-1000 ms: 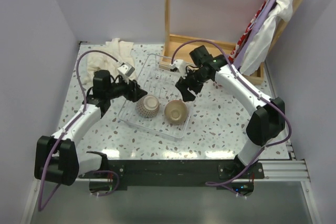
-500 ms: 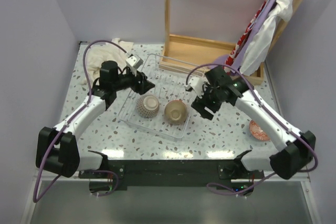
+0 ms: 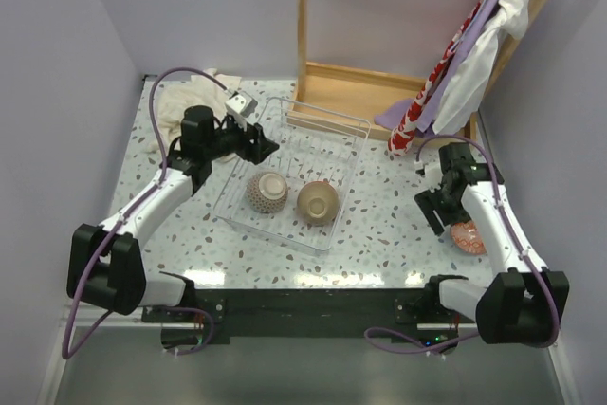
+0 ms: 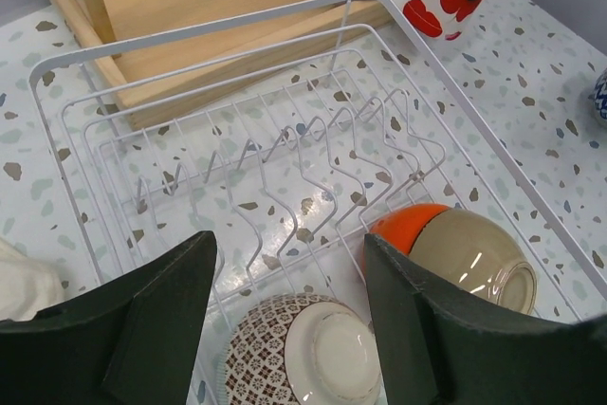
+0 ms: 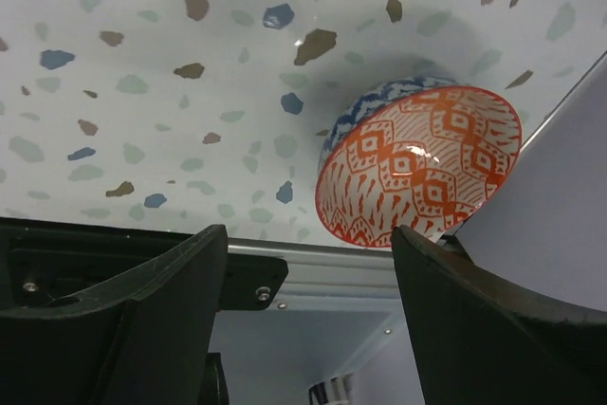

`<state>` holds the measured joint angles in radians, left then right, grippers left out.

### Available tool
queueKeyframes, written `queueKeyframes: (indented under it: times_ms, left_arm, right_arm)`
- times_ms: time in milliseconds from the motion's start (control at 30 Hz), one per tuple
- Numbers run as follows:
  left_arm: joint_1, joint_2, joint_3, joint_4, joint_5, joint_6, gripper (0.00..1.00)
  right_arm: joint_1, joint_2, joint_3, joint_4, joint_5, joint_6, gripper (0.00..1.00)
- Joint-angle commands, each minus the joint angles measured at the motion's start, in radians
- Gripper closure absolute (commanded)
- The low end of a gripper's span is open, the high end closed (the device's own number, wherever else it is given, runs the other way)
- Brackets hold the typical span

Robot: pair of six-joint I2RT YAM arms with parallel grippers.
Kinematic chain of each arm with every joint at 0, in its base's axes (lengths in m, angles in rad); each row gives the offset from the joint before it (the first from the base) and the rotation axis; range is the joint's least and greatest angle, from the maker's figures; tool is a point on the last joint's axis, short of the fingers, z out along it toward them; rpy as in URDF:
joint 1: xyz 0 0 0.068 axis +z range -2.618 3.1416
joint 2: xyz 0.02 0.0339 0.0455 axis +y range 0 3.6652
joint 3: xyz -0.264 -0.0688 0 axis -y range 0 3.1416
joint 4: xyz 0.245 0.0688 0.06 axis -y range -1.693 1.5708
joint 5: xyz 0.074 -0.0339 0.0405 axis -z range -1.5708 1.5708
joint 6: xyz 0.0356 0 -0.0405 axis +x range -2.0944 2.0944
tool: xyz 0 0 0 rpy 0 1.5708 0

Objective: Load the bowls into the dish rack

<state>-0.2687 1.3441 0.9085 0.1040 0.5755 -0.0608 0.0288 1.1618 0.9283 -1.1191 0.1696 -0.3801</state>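
Observation:
The dish rack (image 3: pixel 327 144) of thin wire sits mid-table. At its near end lie a brown-patterned bowl (image 3: pixel 267 192) with a pale foot ring, bottom up, and a tan bowl (image 3: pixel 319 202). The left wrist view shows the patterned bowl (image 4: pixel 313 348) and the tan bowl (image 4: pixel 474 253) resting against a bright orange bowl (image 4: pixel 403 225). My left gripper (image 3: pixel 266 147) hovers open and empty over the rack (image 4: pixel 285 158), just behind these bowls. An orange-patterned bowl (image 3: pixel 469 237) with a blue outside (image 5: pixel 422 168) stands upright at the table's right edge. My right gripper (image 3: pixel 432 213) is open and empty beside it, apart from it.
A wooden frame (image 3: pixel 375 92) stands behind the rack, with a poppy-print cloth (image 3: pixel 414 120) draped at its right. A white towel (image 3: pixel 180 106) lies at the back left. The right wall and the table's front rail (image 5: pixel 285 253) are close to the patterned bowl.
My right arm swung from over the rack to the table's right side, beside the orange-patterned bowl. My left gripper drew back from the brown-patterned bowl toward the rack's rear.

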Motion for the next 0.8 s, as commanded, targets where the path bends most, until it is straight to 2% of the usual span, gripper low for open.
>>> queueKeyframes:
  times_ms: [0,200,400,433,533,567,767]
  left_arm:
    - [-0.001,0.009,0.04,0.062,0.004,-0.028,0.32]
    - [-0.001,-0.005,0.013,0.079,0.007,-0.042,0.31]
    - [0.0,-0.033,-0.01,0.079,0.007,-0.043,0.31]
    - [0.0,-0.036,-0.011,0.077,0.009,-0.043,0.31]
    - [0.002,-0.042,-0.016,0.072,0.009,-0.039,0.31]
    - [0.002,-0.045,-0.016,0.071,0.011,-0.039,0.31]
    - [0.003,-0.059,-0.042,0.097,0.02,-0.05,0.31]
  right_arm:
    - [-0.075,0.025,-0.037,0.038,0.022,-0.039,0.25]
    - [-0.145,0.127,-0.069,0.076,0.028,-0.091,0.26]
    - [-0.191,0.203,-0.088,0.145,0.033,-0.123,0.34]
    - [-0.191,0.208,-0.089,0.169,0.033,-0.134,0.37]
    - [-0.191,0.207,-0.098,0.194,0.021,-0.167,0.54]
    - [-0.191,0.203,-0.105,0.197,0.013,-0.178,0.65]
    - [-0.191,0.179,-0.118,0.18,0.013,-0.229,0.8]
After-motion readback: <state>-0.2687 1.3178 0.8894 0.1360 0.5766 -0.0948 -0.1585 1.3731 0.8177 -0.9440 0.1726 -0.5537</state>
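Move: The orange-and-blue bowl stands upright about 9 cm to the right of the right gripper, roughly level with it fore and aft, its middle some 8 cm below. The tan bowl in the rack is about 26 cm to this gripper's left and 7 cm farther out; the dish rack's middle lies about 31 cm left and 13 cm ahead. From the left gripper, the orange-and-blue bowl lies roughly 46 cm right, 18 cm back and 18 cm below. Lower the open right gripper about 6 cm while carrying it some 4 cm to the right, onto the near-left rim of the orange-and-blue bowl, tipping the fingertips about 10 degrees back towards the base. Ease back slightly on the way down, then forward again, and close the fingers most of the way with the rim between them, one finger outside and one inside. ##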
